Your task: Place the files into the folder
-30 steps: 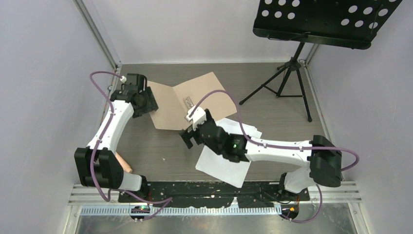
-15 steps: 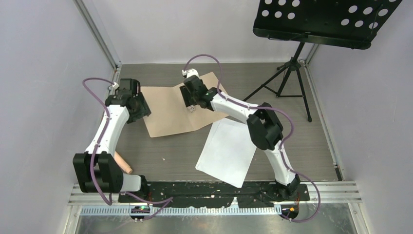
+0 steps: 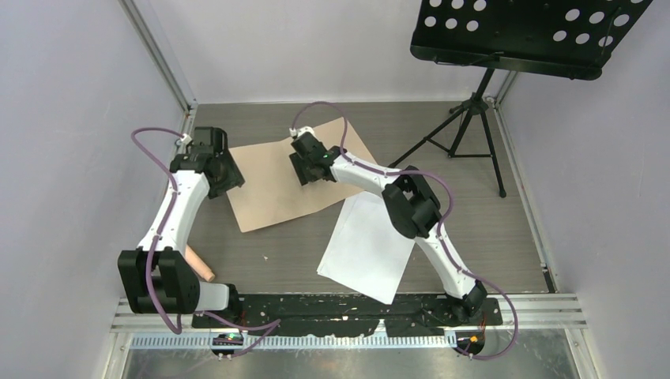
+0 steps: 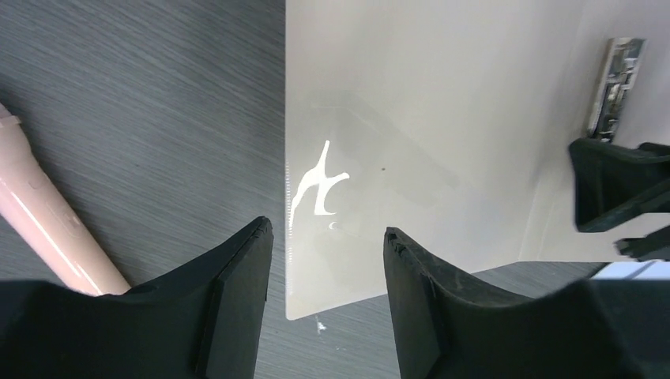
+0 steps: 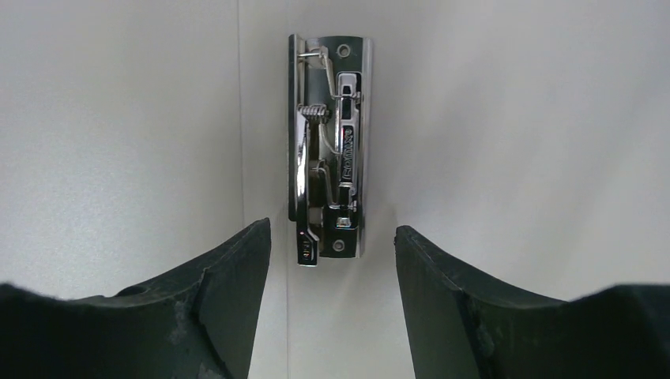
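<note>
The tan folder [image 3: 272, 185] lies open and flat at the table's back middle. It looks pale in the left wrist view [image 4: 442, 118] and the right wrist view [image 5: 513, 158]. The white files [image 3: 367, 245] lie in a loose stack to its right front, touched by no gripper. My left gripper [image 3: 227, 175] is open over the folder's left edge, its jaws either side of that edge near a corner [image 4: 328, 229]. My right gripper [image 3: 310, 170] is open and empty [image 5: 332, 229] over the crease, just short of a chrome metal clip [image 5: 328, 150] fixed there.
A black music stand [image 3: 474, 103] on a tripod stands at the back right. A pink cylinder [image 3: 201, 267] lies near the left arm's base and shows in the left wrist view [image 4: 47, 229]. Walls close in the left, back and right sides.
My right arm has swung from above the white files to the folder's crease. The folder has shifted a little to the left and lies flatter. My left gripper has barely moved.
</note>
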### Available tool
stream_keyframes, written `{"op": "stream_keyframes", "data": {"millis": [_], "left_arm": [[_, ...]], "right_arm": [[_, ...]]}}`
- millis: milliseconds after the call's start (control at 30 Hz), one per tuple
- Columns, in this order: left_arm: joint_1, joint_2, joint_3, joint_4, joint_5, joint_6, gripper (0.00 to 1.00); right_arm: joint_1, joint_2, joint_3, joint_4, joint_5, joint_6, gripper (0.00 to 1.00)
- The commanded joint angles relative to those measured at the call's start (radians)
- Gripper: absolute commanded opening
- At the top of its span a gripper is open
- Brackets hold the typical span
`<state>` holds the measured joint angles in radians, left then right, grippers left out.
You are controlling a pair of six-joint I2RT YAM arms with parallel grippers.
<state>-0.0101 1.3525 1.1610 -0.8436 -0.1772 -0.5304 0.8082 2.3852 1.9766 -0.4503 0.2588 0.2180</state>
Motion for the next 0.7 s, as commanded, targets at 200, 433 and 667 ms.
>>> {"op": "stream_keyframes", "data": {"millis": [200,433,667], "left_arm": [[-0.03,-0.011,0.131,0.083,0.148,-0.07,0.54],[-0.063,0.041,0.124,0.12,0.173,-0.087,0.54],[-0.082,0.135,0.125,0.169,0.253,-0.117,0.54]], "right_arm": [[0.012,-0.037,-0.056,0.065,0.039,-0.007,0.6],[0.016,-0.013,-0.021,0.054,0.06,-0.017,0.44],[0.026,-0.031,-0.072,0.067,0.043,-0.017,0.24]]}}
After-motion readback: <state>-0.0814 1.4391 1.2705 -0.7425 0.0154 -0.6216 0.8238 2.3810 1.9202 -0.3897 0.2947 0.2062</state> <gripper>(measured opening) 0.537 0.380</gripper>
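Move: The metal clip's middle is about 5 cm ahead of the right hand, 2 cm left and 2 cm below; its near end lies just under the fingers. From that hand the folder's left cover is centred some 10 cm left and 2 cm back, the white files about 18 cm right and 21 cm back. From the left hand the clip is roughly 15 cm ahead, 18 cm right and 13 cm lower. Right fingers sink about 1 cm and pinch the clip's near end; left hand arcs 8 cm right-forward towards it. ##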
